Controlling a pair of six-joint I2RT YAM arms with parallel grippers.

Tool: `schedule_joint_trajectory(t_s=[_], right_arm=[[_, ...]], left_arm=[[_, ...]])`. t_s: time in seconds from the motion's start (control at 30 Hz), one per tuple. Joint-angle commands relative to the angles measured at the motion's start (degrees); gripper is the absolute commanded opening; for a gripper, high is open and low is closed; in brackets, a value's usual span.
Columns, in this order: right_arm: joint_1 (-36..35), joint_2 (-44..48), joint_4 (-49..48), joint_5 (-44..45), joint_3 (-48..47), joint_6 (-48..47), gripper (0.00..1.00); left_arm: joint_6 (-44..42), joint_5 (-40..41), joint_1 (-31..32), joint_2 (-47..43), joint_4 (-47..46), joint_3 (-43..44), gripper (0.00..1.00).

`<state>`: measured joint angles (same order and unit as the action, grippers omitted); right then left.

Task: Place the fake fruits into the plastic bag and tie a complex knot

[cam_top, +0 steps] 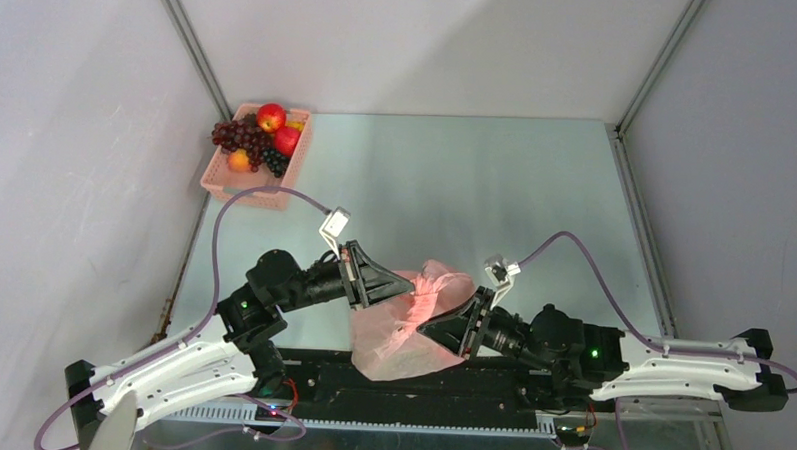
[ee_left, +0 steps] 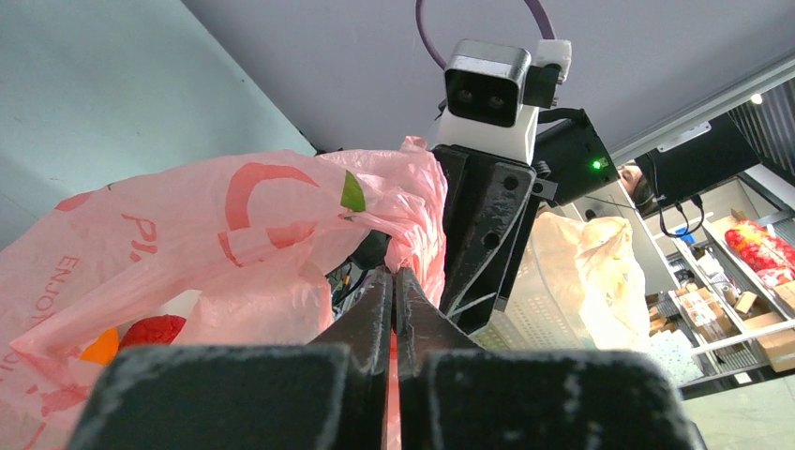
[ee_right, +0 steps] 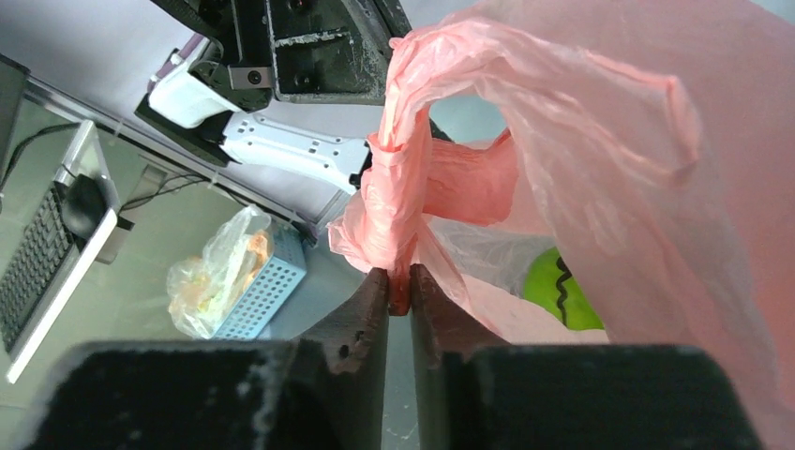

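The pink plastic bag [cam_top: 403,330] sits between both grippers at the table's near middle. My left gripper [cam_top: 406,283] is shut on a thin strip of the bag [ee_left: 187,244]; pink film shows between its jaws [ee_left: 394,274]. My right gripper [cam_top: 427,327] is shut on a twisted handle of the bag [ee_right: 394,197], pinched at the tips [ee_right: 399,281]. The two handles cross and wrap around each other above the bag. Inside the bag a red fruit [ee_left: 150,330], an orange one [ee_left: 98,347] and a green watermelon [ee_right: 558,291] show through the film.
A pink lattice basket [cam_top: 237,193] stands at the back left and holds red apples [cam_top: 271,117], a dark grape bunch [cam_top: 240,134] and an orange [cam_top: 239,160]. Metal frame posts rise at the back corners. A blue perforated bin [ee_right: 262,277] lies beyond the table.
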<state>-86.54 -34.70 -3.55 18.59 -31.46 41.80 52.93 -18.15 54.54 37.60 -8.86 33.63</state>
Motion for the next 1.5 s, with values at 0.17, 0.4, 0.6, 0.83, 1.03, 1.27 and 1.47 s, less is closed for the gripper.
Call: schedule_joint_trajectory(t_s=[0.17,0.4,0.6,0.83,1.03,1.27,1.47], right_arm=[[0.8,0.9,-1.2,0.9,-0.2,-0.1,0.00],[0.8,4.1,7.2,3.5,-0.2,2.6,0.00],[0.8,7.6,19.0,5.1,-0.2,8.1,0.00],[0.6,6.5,33.0,2.6,0.9,17.6,0.00],[0.6,5.9,34.5,-2.1,8.2,25.7,0.00],[-0.2,2.5,29.2,-6.2,16.2,30.4,0.00],[-0.2,1.7,27.5,-7.0,14.4,25.8,0.00]], left_arm=[[-3.0,7.2,-0.8,-2.1,3.1,0.8,0.00],[-7.2,15.9,-3.9,-2.7,6.9,0.6,0.00],[-14.1,24.6,-4.2,-0.3,8.5,1.0,0.00],[-20.4,36.8,-5.0,3.9,7.6,-0.3,0.00],[-21.2,42.5,-9.7,9.9,6.0,-0.4,0.00],[-22.0,41.1,-15.5,16.0,2.8,-0.3,0.00],[-20.5,29.4,-16.4,15.0,1.1,-0.4,0.00]])
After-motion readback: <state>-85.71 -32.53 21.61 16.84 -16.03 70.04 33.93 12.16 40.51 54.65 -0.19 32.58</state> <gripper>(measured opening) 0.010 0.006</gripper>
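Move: The bag's loose strap tail lies right between the right fingertips, which are partly open and closing on it. The left fingers already hold the other strap end. From the left hand, the bag's gathered neck is about 3 cm back, 2 cm right and 6 cm below, and the filled bag body some 3 cm back, 2 cm left and 18 cm below. The strap tail is first pinched as the right fingers shut; then the two ends are drawn apart. The left hand, keeping its grip, pulls its end forward, down and left, about 23 cm in all, swinging and tipping its fingers forward and down. The right hand drags its tail down some 20 cm and a little right, fingers tipping down beside the bag. ##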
